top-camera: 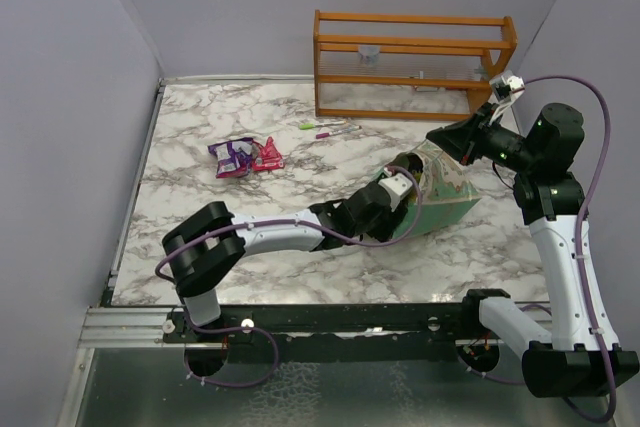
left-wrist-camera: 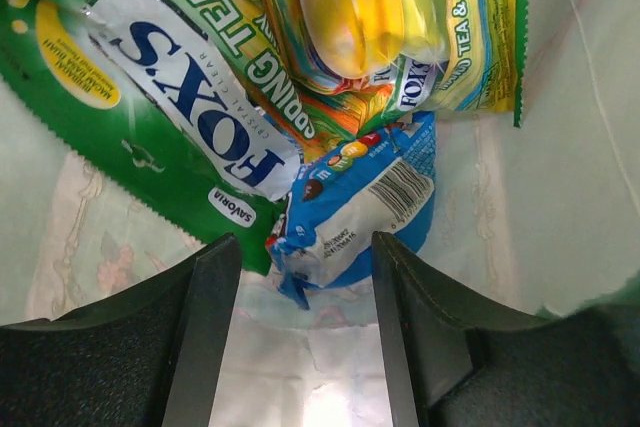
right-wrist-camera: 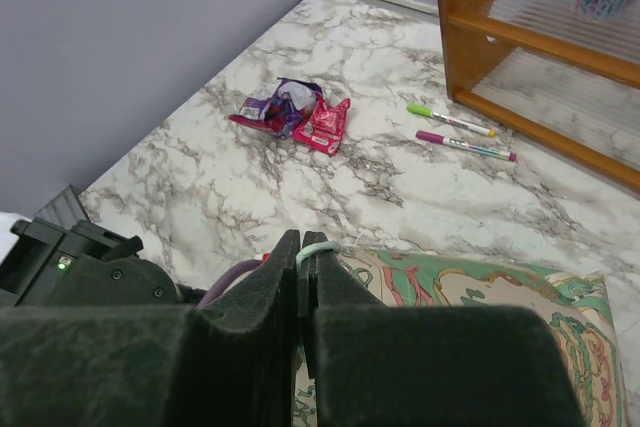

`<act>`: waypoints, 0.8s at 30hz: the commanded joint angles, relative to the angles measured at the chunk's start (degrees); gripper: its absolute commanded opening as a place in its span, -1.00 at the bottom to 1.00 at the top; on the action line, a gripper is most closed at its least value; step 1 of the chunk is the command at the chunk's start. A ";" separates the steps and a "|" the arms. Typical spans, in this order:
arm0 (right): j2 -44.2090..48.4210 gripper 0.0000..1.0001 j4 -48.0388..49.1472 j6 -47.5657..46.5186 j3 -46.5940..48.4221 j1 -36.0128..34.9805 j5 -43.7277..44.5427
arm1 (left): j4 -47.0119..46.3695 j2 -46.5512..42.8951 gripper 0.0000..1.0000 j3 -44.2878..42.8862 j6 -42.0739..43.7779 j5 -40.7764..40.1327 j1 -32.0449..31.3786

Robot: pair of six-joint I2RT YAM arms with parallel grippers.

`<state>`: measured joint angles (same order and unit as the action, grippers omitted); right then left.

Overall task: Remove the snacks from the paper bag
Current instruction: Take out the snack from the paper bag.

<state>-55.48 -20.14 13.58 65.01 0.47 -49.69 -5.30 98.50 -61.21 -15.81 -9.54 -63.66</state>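
Observation:
The paper bag [top-camera: 445,202] lies on its side at the table's right, mint-green and cream. My right gripper [right-wrist-camera: 303,239] is shut on its pale string handle [right-wrist-camera: 322,248], holding the mouth up. My left gripper [left-wrist-camera: 305,247] is inside the bag, open. A blue snack packet [left-wrist-camera: 360,202] lies between its fingertips, and neither finger presses it. Behind that are a green Fox's packet [left-wrist-camera: 150,77] and a yellow-green packet [left-wrist-camera: 410,27]. A purple packet [top-camera: 232,157] and a pink-red packet [top-camera: 268,155] lie together on the table to the left.
An orange wooden rack [top-camera: 410,65] stands at the back right with a small cup on its shelf. A green pen [top-camera: 322,125] and a pink pen [top-camera: 335,133] lie in front of it. Grey walls close in the left and right sides.

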 commanded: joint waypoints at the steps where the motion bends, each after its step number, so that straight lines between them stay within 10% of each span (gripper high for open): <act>1: 0.27 -0.94 -0.07 -0.61 1.25 0.01 1.13 | -2.14 2.96 0.08 -2.63 1.15 1.94 0.16; 14: 0.52 -0.94 -0.15 -0.80 0.78 -0.03 1.44 | -0.02 -0.05 -0.91 -1.98 0.97 1.87 0.29; 24: 0.73 -0.94 -0.08 -0.83 0.51 -0.01 1.47 | 3.74 -11.34 -1.00 0.75 1.53 -1.22 0.29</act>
<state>-55.48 -20.47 13.58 64.99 0.47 -49.67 -2.74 93.25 -61.87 -15.18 -8.21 -63.48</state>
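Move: The blue snack packet lies just beyond the left fingertips, about 2 cm ahead, 3 cm right and 2 cm lower. The green pack is some 6 cm ahead and 2 cm right, and the yellow tea pack 6 cm ahead and 7 cm right, both about level with the hand. From the right hand, the blue packet is about 5 cm back, 7 cm left and 26 cm below. Left hand eases right and down about 1.5 cm, pinches the blue packet's near end, then lifts about 5 cm. ##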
